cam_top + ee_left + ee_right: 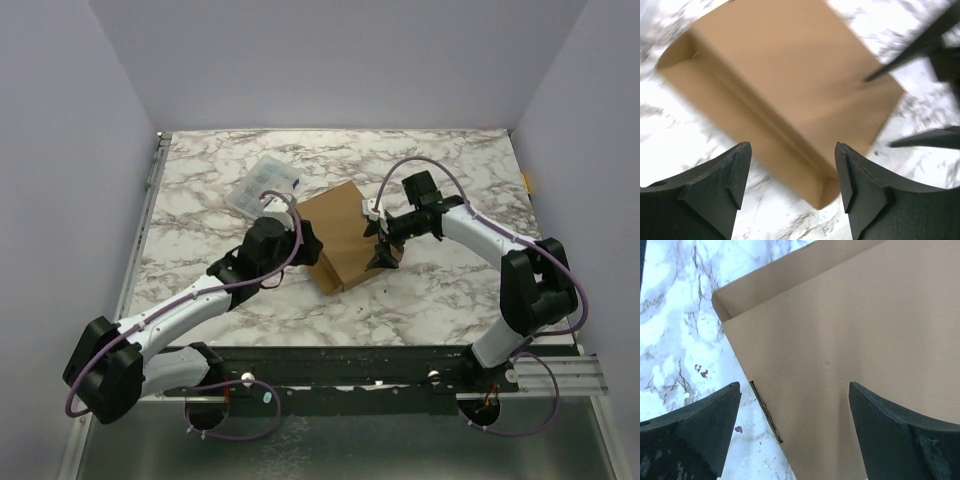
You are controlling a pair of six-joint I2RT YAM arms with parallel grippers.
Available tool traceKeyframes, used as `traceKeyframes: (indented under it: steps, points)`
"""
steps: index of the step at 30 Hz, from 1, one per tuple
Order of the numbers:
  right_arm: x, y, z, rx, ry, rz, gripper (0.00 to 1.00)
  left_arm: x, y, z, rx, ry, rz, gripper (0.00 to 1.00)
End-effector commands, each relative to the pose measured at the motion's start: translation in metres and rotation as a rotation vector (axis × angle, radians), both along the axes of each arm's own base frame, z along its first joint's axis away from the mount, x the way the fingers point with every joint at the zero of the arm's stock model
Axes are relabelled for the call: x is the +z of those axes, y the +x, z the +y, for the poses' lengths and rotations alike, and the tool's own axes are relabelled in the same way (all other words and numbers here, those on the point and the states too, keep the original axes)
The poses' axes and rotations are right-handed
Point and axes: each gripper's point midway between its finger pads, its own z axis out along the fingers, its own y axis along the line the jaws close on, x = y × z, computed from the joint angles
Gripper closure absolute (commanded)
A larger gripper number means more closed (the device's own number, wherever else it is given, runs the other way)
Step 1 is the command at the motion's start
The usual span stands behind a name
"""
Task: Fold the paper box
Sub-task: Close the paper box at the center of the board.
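Observation:
The paper box [340,235] lies with its lid down but its left side still open in the middle of the marble table, a plain brown cardboard block set at a slant. My left gripper [308,243] is at its left side. In the left wrist view the left gripper [792,167] is open, and the near corner of the box [790,85] sits just beyond the gap, touching neither finger. My right gripper [385,256] is at the box's right edge. The right wrist view has the right gripper [795,390] open above the flat lid [855,330] and its left edge, gripping nothing.
A small clear plastic compartment case [262,187] lies just behind and left of the box, close to the left wrist. Grey walls enclose the table on three sides. The right gripper's fingers [920,50] show at the far side of the box in the left wrist view.

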Motion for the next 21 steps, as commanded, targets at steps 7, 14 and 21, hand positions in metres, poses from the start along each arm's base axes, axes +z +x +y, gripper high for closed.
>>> traceKeyframes:
  steps: [7,14,21]
  points:
    - [0.067,0.073,-0.036,-0.434,0.177,0.171,0.16,-0.119,0.004,0.094,0.448,-0.144,0.421,0.71]
    - [0.01,0.143,-0.075,-0.819,0.039,0.193,0.72,-0.16,0.011,0.092,0.504,-0.132,0.531,1.0]
    - [-0.049,0.143,-0.081,-0.86,-0.122,0.217,0.82,-0.17,0.028,0.064,0.444,-0.173,0.6,1.0]
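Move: The paper box's left side, still open, has its middle about 5 cm ahead of the left hand, 4 cm to its left and some 15 cm below. The lid's middle is 9 cm ahead, 4 cm right and 12 cm down, and the clear organizer about 26 cm ahead and 14 cm left, 15 cm below. For the right hand, the box's right side lies about 12 cm ahead, 3 cm right and 7 cm below; the lid's middle is 5 cm ahead, 5 cm left and 5 cm below. Down and left, the left hand swings about 14 cm down beyond the box's open left side, shutting its fingers and tipping them down, then slides forward and right, low over the table, towards that wall; contact can't be seen. Meanwhile the right hand rises clear of the lid, goes forward and right some 15 cm, turning about 45 degrees clockwise and nearly closing, then sinks outside the right wall. ##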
